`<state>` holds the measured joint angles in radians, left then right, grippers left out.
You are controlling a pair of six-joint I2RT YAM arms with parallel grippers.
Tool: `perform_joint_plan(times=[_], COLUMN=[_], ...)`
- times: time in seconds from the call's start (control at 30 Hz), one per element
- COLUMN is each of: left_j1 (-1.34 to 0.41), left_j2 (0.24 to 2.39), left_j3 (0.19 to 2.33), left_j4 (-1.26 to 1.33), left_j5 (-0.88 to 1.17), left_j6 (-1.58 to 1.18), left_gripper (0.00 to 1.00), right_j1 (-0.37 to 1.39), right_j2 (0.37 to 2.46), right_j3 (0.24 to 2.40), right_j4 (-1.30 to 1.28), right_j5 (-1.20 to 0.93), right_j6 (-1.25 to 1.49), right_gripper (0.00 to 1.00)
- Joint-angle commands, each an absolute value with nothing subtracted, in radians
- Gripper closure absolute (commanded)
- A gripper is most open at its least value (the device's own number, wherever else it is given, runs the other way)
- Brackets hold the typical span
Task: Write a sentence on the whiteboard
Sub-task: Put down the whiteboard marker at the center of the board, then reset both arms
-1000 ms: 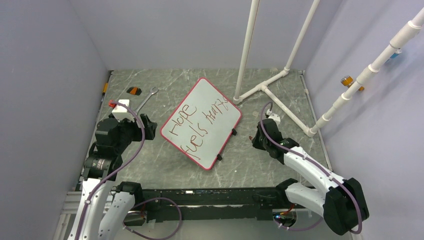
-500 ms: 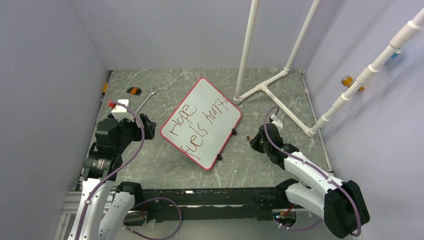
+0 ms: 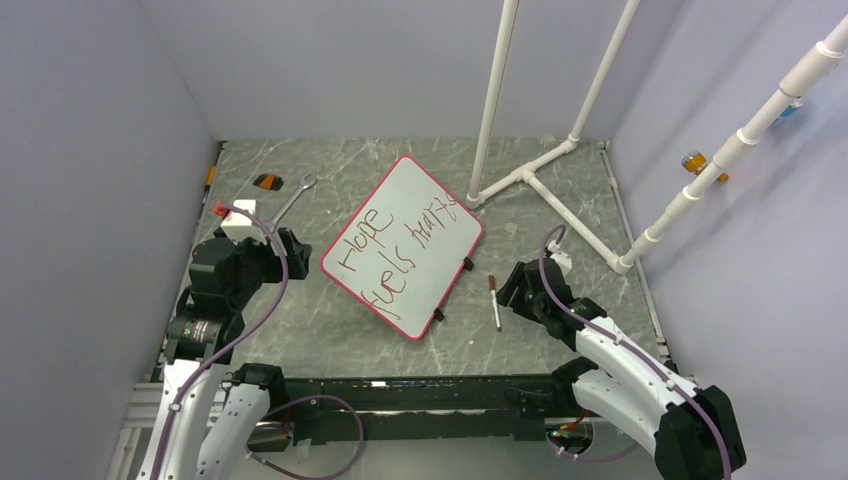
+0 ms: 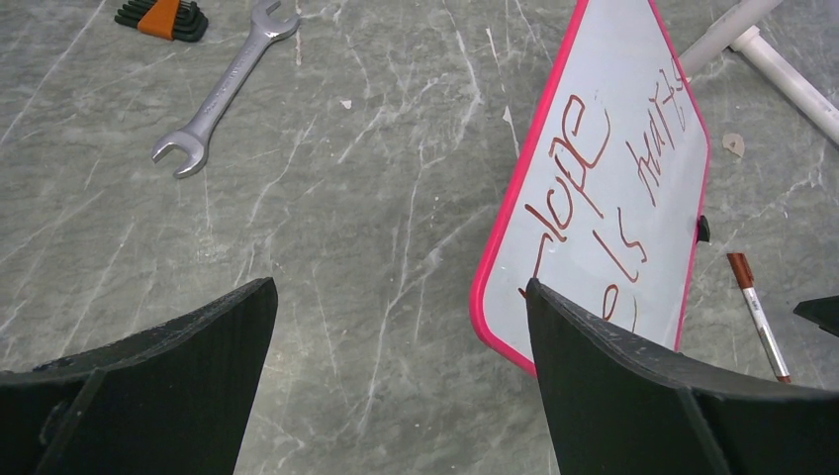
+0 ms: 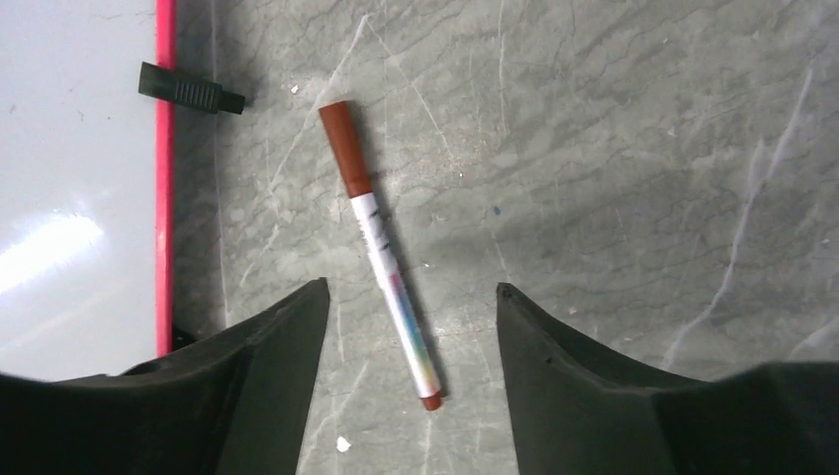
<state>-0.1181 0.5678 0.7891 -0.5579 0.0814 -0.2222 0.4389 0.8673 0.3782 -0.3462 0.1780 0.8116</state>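
The whiteboard (image 3: 403, 245) with its red-pink frame lies tilted on the table's middle. The sentence (image 3: 400, 248) runs over it in two red-brown lines, "Hope" above "fuels" and a scrawled word. A white marker with a brown cap (image 3: 494, 302) lies loose on the table just right of the board. My right gripper (image 3: 508, 291) is open right beside it. In the right wrist view the marker (image 5: 381, 252) lies between the spread fingers of my right gripper (image 5: 412, 287), held by neither. My left gripper (image 4: 399, 287) stands open over bare table left of the whiteboard (image 4: 613, 198).
A steel wrench (image 3: 293, 198) and a black-orange hex key set (image 3: 267, 181) lie at the far left. A white pipe frame (image 3: 540, 185) stands on the table behind and right of the board. Walls close in three sides.
My right gripper has opened and let go of the marker, which now lies on the table. The right arm has drawn back toward the near edge. The left arm has not moved.
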Motion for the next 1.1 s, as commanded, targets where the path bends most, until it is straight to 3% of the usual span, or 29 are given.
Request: perform_joint_plan(times=[0.0,0.13,0.17,0.43,0.77,1.07], left_j1=[-0.118,-0.118,-0.118,-0.118,-0.118,-0.118], left_j2=[0.551,0.533,0.532,0.523,0.518,0.507], left_j3=[0.785,0.776,0.774,0.773,0.773,0.771], left_j4=[-0.526,-0.518,-0.516,-0.515,-0.517,-0.515], left_j5=[0.094,0.111,0.118,0.139,0.135,0.141], left_j6=[-0.214,-0.213,-0.212,-0.208,-0.205,-0.204], left_gripper=[0.01,0.01,0.0,0.01,0.01,0.01], right_j1=[0.437,0.437,0.438,0.437,0.438,0.438], right_j2=[0.835,0.799,0.785,0.682,0.637,0.55], right_j3=[0.428,0.472,0.484,0.59,0.751,0.712], right_j4=[-0.372,-0.371,-0.365,-0.31,-0.271,-0.217], right_j5=[0.182,0.168,0.157,0.04,0.042,0.03], right_j6=[0.773,0.699,0.672,0.498,0.479,0.481], right_gripper=[0.29,0.02,0.01,0.0,0.0,0.0])
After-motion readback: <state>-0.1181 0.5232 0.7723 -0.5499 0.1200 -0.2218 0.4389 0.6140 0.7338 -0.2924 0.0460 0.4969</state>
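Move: The marker lies loose on the table under and just ahead of the right hand's open fingers, about 4 cm ahead, 3 cm to the left and 5 cm below. The whiteboard's middle is roughly 17 cm ahead and 25 cm left of that hand; its lower clip is level with the hand, 16 cm left, its upper clip about 12 cm ahead and 10 cm left. From the left hand the marker is some 42 cm right, 2 cm ahead and 25 cm down. Straight up for the most part goes the right hand, about 23 cm away from the marker it has already let go, its fingers first spreading from a bit over half open to fully wide. On the way the wrist tips up by some 35 degrees, leaving the fingers nearly level, and swings a little counter-clockwise; the rise slows at the top. ##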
